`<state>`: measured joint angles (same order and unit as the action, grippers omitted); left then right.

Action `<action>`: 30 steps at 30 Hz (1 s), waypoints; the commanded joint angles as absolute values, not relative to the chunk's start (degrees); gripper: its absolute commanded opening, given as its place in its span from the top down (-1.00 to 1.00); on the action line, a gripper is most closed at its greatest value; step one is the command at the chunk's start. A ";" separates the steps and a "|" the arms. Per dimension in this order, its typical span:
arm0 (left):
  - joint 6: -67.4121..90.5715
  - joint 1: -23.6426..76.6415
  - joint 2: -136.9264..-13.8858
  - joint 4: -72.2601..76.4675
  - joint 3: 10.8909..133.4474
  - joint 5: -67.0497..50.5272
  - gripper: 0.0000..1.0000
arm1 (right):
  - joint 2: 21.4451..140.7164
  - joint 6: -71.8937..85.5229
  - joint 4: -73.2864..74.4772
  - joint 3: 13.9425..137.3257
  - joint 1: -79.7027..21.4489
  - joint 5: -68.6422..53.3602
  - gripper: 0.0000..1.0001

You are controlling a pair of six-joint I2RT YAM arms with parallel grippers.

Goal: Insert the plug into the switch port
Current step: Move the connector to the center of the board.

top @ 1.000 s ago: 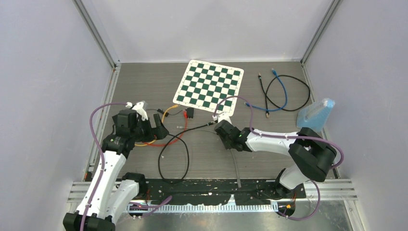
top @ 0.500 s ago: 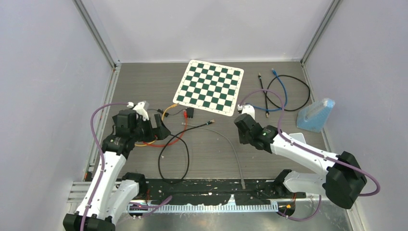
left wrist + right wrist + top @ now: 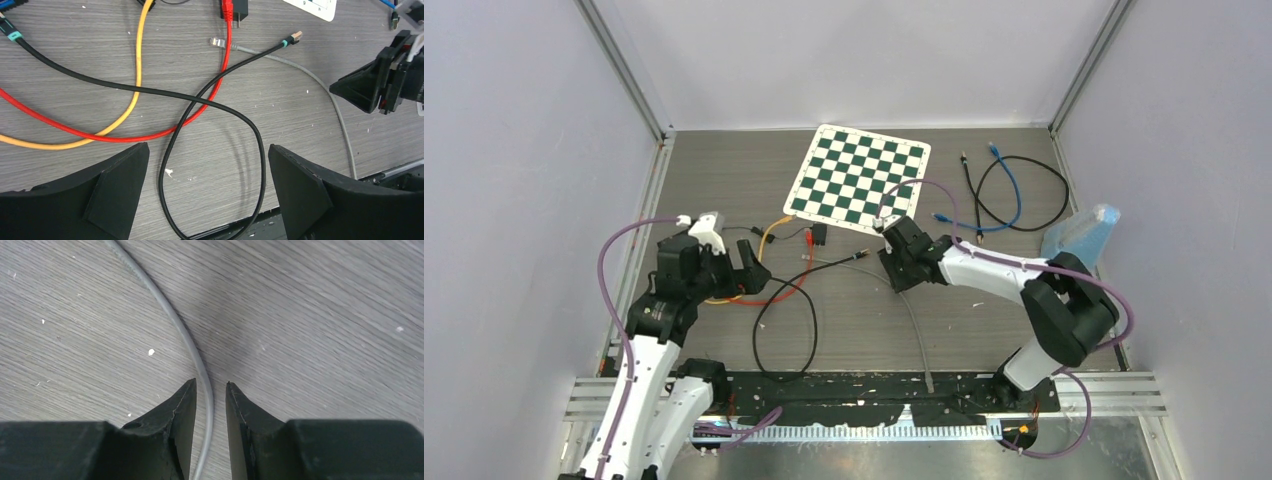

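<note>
A grey cable [image 3: 176, 322] lies on the table; its clear plug [image 3: 216, 42] rests a little short of the small black power adapter. A red cable's plug lies against that adapter. In the top view the adapter [image 3: 820, 235] sits just below the chessboard's near left corner. My right gripper [image 3: 211, 383] is low over the table, its jaws slightly apart and astride the grey cable, with a gap on each side. My left gripper [image 3: 207, 146] is wide open above a loop of black cable [image 3: 257, 145], holding nothing.
The black cable's teal-and-gold plug [image 3: 295, 36] lies next to the grey plug. A yellow cable [image 3: 137, 60] crosses the red one at the left. A chessboard [image 3: 860, 181], blue and black cables [image 3: 1014, 190] and a blue object [image 3: 1079, 238] lie behind and to the right.
My right arm swung off to the right and came back left. Its jaws went from shut to slightly apart over the grey cable. The left arm barely moved.
</note>
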<state>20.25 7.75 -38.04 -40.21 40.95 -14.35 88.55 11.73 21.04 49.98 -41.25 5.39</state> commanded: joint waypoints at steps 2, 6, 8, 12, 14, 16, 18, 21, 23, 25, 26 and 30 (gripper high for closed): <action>18.43 7.73 -36.24 -40.68 42.64 -11.90 -0.87 | 93.86 8.35 20.25 55.15 -40.70 -1.57 0.29; 18.46 7.73 -35.49 -40.91 42.36 -11.82 -0.88 | 96.84 8.41 22.42 55.94 -40.61 -0.60 0.28; 18.29 7.80 -34.82 -40.90 42.38 -11.96 -0.88 | 97.81 8.79 23.36 55.77 -40.65 1.56 0.28; 18.43 7.87 -33.34 -40.58 41.82 -11.34 -0.89 | 99.16 10.68 24.81 54.04 -40.78 2.17 0.42; 18.37 8.21 -33.15 -40.76 41.92 -11.12 -0.89 | 99.37 11.88 25.56 52.90 -40.76 1.27 0.50; 18.37 8.26 -32.92 -40.75 41.95 -11.00 -0.89 | 99.40 14.54 27.45 51.92 -40.70 3.45 0.55; 18.37 8.29 -32.78 -40.78 41.95 -10.91 -0.89 | 99.25 17.53 29.71 51.15 -40.71 7.03 0.64; 18.37 8.71 -32.94 -40.78 42.16 -11.54 -0.89 | 99.32 21.20 32.05 50.55 -39.78 9.82 0.85; 18.29 9.48 -33.05 -40.84 42.42 -11.86 -0.89 | 98.42 23.66 33.02 49.63 -38.99 9.59 0.89; 18.16 10.66 -32.86 -41.02 42.61 -11.31 -0.89 | 96.72 26.09 34.09 48.46 -38.68 11.15 0.90; 18.05 11.31 -32.76 -41.23 42.69 -10.65 -0.89 | 95.48 27.33 35.11 47.73 -38.56 12.28 0.90; 18.00 13.50 -31.77 -41.28 42.55 -9.97 -0.91 | 91.49 30.72 38.18 45.95 -37.41 14.51 0.90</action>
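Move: The grey cable runs just under the right hand's parted fingers; the stretch to be gripped is about 1 cm ahead, 1 cm left and 3 cm below. From this hand, the free black plug is some 6 cm ahead and 6 cm left, the grey cable's own plug about 5 cm ahead and 19 cm left, and the checkerboard's middle about 24 cm ahead and 8 cm left. From the left hand, that grey stretch lies about 6 cm ahead, 26 cm right and 16 cm lower. Down about 2 cm and a little left goes the right hand, its part-open fingers coming down around the grey cable, where they close and pinch it near the table. It then carries the pinched stretch about 3 cm right and slightly back, keeping low, while the wrist turns some 20 degrees clockwise. ##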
